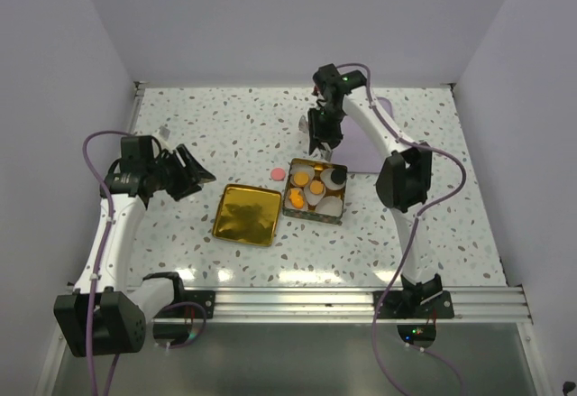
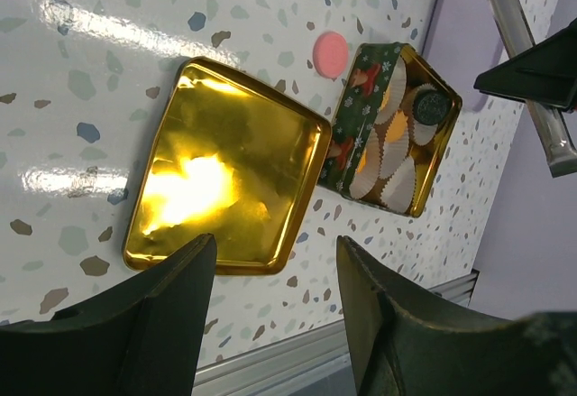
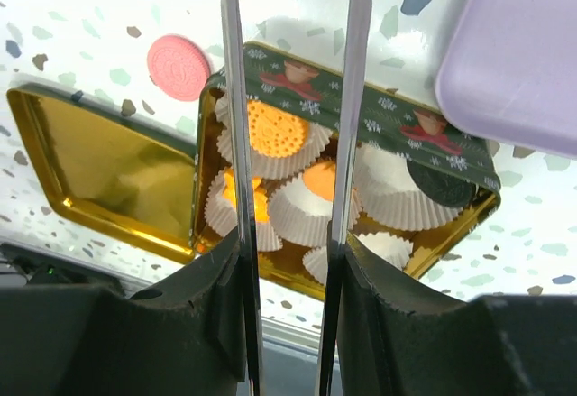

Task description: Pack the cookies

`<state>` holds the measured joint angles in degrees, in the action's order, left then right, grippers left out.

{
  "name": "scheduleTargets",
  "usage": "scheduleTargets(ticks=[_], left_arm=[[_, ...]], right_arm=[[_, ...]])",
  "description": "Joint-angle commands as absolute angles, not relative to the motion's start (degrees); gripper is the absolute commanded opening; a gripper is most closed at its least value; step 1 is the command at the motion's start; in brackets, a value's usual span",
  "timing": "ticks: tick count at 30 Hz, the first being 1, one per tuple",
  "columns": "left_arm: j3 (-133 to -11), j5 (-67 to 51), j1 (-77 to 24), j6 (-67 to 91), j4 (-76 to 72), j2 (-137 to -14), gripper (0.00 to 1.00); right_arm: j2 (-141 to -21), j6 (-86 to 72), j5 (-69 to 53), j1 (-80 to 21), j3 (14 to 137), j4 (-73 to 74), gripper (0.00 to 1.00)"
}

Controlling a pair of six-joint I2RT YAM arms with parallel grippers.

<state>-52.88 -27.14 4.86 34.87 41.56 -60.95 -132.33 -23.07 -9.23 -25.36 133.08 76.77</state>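
A green tin (image 1: 315,211) holds white paper cups with orange cookies (image 3: 275,130) and one black cookie (image 3: 442,184). One pink cookie (image 1: 279,174) lies on the table just left of the tin, also in the left wrist view (image 2: 330,53). My right gripper (image 1: 323,134) hangs beyond the tin. Its jaws (image 3: 293,243) press on the two arms of metal tongs (image 3: 233,98), whose tips run out of the wrist view. My left gripper (image 1: 194,178) hovers left of the gold lid, open (image 2: 275,247) with nothing in it.
The square gold lid (image 1: 246,214) lies upside down left of the tin. A lilac tray (image 1: 365,148) sits behind the tin under the right arm. Walls close in the table on three sides, and a metal rail (image 1: 288,301) runs along the near edge.
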Motion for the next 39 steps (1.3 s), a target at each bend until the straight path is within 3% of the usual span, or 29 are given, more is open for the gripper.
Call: scheduleTargets(ticks=[1, 14, 22, 29, 39], left_arm=[[-56.42, -26.81, 5.36, 34.54, 41.22, -60.47, 0.61], [-52.83, -25.05, 5.36, 31.99, 42.71, -60.03, 0.61], [-44.84, -24.52, 5.27, 33.04, 41.05, -56.61, 0.61], [-43.51, -24.08, 5.27, 33.49, 41.22, -54.84, 0.61], [-44.64, -22.77, 5.27, 32.08, 42.80, -54.32, 0.61]], right_arm=[[-123.34, -23.12, -11.77, -24.96, 132.04, 82.88, 0.28], [-83.71, -24.34, -17.66, -25.40, 87.91, 75.32, 0.27], [-72.07, -25.57, -20.65, -25.93, 67.09, 71.11, 0.25], [-70.84, -24.88, -22.23, -26.02, 61.70, 68.91, 0.27], [-77.08, -22.33, -22.06, -26.02, 66.00, 68.46, 0.27]])
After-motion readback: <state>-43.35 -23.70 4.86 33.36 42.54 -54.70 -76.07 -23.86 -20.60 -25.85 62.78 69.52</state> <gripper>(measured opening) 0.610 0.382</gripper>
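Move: My right hand, still gripping the tongs with their tips reaching forward, is over the far part of the cookie box, about 11 cm up; the empty liner in its near right corner lies some 8 cm back and 1 cm right. The black cookie is about 1 cm back and 3 cm right, the centre orange cookie 3 cm back and 4 cm left. From my left hand that liner is roughly 10 cm ahead and 32 cm right, 17 cm down. I sweep my right hand fast back towards my base and to the right, some 25 cm back and 8 cm right, arching up about 9 cm and down again, so the tongs draw back to the box's near right corner. I keep my grip on the tongs, tipping the fingers roughly 10 degrees back towards my base. My empty left hand, fingers still open, rises slightly, then sinks and draws back about 5 cm. ##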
